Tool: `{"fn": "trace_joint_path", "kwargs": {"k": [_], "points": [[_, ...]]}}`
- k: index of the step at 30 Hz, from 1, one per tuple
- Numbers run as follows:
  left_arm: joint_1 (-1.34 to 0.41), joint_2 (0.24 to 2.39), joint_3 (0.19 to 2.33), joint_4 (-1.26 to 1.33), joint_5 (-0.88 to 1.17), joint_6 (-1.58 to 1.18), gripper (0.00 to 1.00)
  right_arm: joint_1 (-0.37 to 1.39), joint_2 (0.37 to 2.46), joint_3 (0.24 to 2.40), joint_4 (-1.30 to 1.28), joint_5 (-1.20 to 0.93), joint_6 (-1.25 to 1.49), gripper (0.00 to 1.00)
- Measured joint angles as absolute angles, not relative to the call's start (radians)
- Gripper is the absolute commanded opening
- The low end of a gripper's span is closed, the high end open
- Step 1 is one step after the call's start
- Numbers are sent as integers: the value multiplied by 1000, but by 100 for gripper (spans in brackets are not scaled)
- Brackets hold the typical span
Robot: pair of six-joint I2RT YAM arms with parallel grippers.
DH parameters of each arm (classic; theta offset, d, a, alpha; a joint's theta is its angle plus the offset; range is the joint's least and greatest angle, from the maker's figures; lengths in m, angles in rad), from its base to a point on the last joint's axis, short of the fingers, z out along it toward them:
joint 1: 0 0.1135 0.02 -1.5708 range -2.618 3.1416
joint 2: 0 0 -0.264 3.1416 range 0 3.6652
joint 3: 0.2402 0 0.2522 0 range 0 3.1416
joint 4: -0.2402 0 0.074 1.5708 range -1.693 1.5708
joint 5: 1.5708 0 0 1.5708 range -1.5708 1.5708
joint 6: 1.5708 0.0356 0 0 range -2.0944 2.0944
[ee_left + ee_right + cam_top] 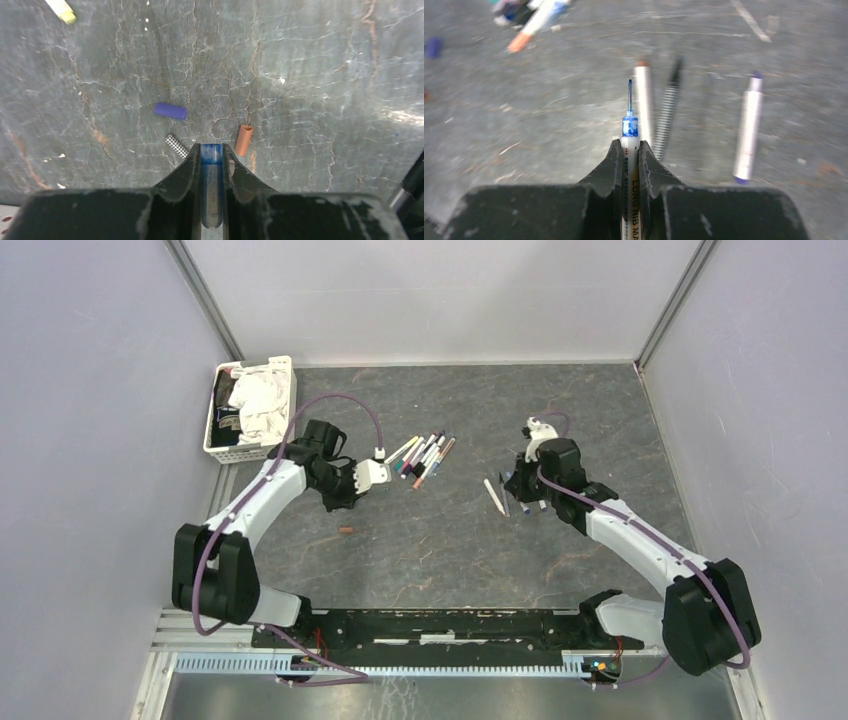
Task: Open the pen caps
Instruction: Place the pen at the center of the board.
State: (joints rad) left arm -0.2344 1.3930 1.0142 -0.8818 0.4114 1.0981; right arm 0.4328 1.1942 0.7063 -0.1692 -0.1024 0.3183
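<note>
My left gripper (212, 150) (338, 500) is shut on a blue pen cap (211, 152), held lengthwise between the fingers. On the table just ahead of it lie a purple cap (170, 110), an orange cap (244, 140) (346, 530) and a small black-and-white patterned piece (176, 145). My right gripper (629, 145) (522, 490) is shut on a white pen (629, 131) whose long blue nib is bare and points forward. A bundle of capped pens (422, 458) lies between the arms.
Beside the right gripper lie a white pen with an orange tip (643, 105), a black striped pen (666, 117) and a white pen with purple ends (746, 132). A white basket (222, 453) holding cloth stands at the back left. Walls enclose the table.
</note>
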Motion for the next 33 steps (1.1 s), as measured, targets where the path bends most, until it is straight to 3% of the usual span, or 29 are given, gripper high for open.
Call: {"fn": "trace_joint_path", "kwargs": {"k": [6,13,16,22,25,26,28,31,33], "points": [[-238,1474,943,-760,308,1044,27,390,1252,682,-112,22,320,0],[-238,1557,896,-669,213,1022,32,389,1371,679,-22,110,320,0],[-238,1576,895,-647,199,1014,33,388,1419,678,3,137,320,9],[-238,1582,897,-633,188,987,36,387,1497,680,19,176,316,15],[-238,1582,925,-665,192,965,48,386,1534,688,22,184,313,27],[-238,1581,945,-680,194,956,57,386,1544,690,23,185,312,32],[-238,1579,998,-716,212,934,68,386,1558,693,29,186,311,35],[-238,1558,1090,-769,238,901,72,386,1570,706,33,186,309,39],[-238,1537,1150,-802,244,872,87,386,1578,714,33,186,310,40]]}}
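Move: About 5 cm ahead, 5 cm to the right and 10 cm below the right hand, which holds the uncapped blue pen, is the free strip for it. The checkered pen lies 3 cm left of that strip, the orange-tipped pen 5 cm left, the purple pen 5 cm right. Below the left hand, with the blue cap, the bare landing spot is 2 cm ahead, 3 cm left and 8 cm down; the checkered cap lies 4 cm ahead and 5 cm left, the purple cap 5 cm straight ahead, the orange cap 2 cm back and 2 cm left. Sinking about 10 cm while going forward and right some 5 cm each, the right hand turns some 20 degrees, partly clockwise, lays the blue pen between the checkered and purple pens and opens around it. The left hand lowers the blue cap some 8 cm and a little left among the other caps, lets go, then rises again, going forward with fingers spreading wide. ##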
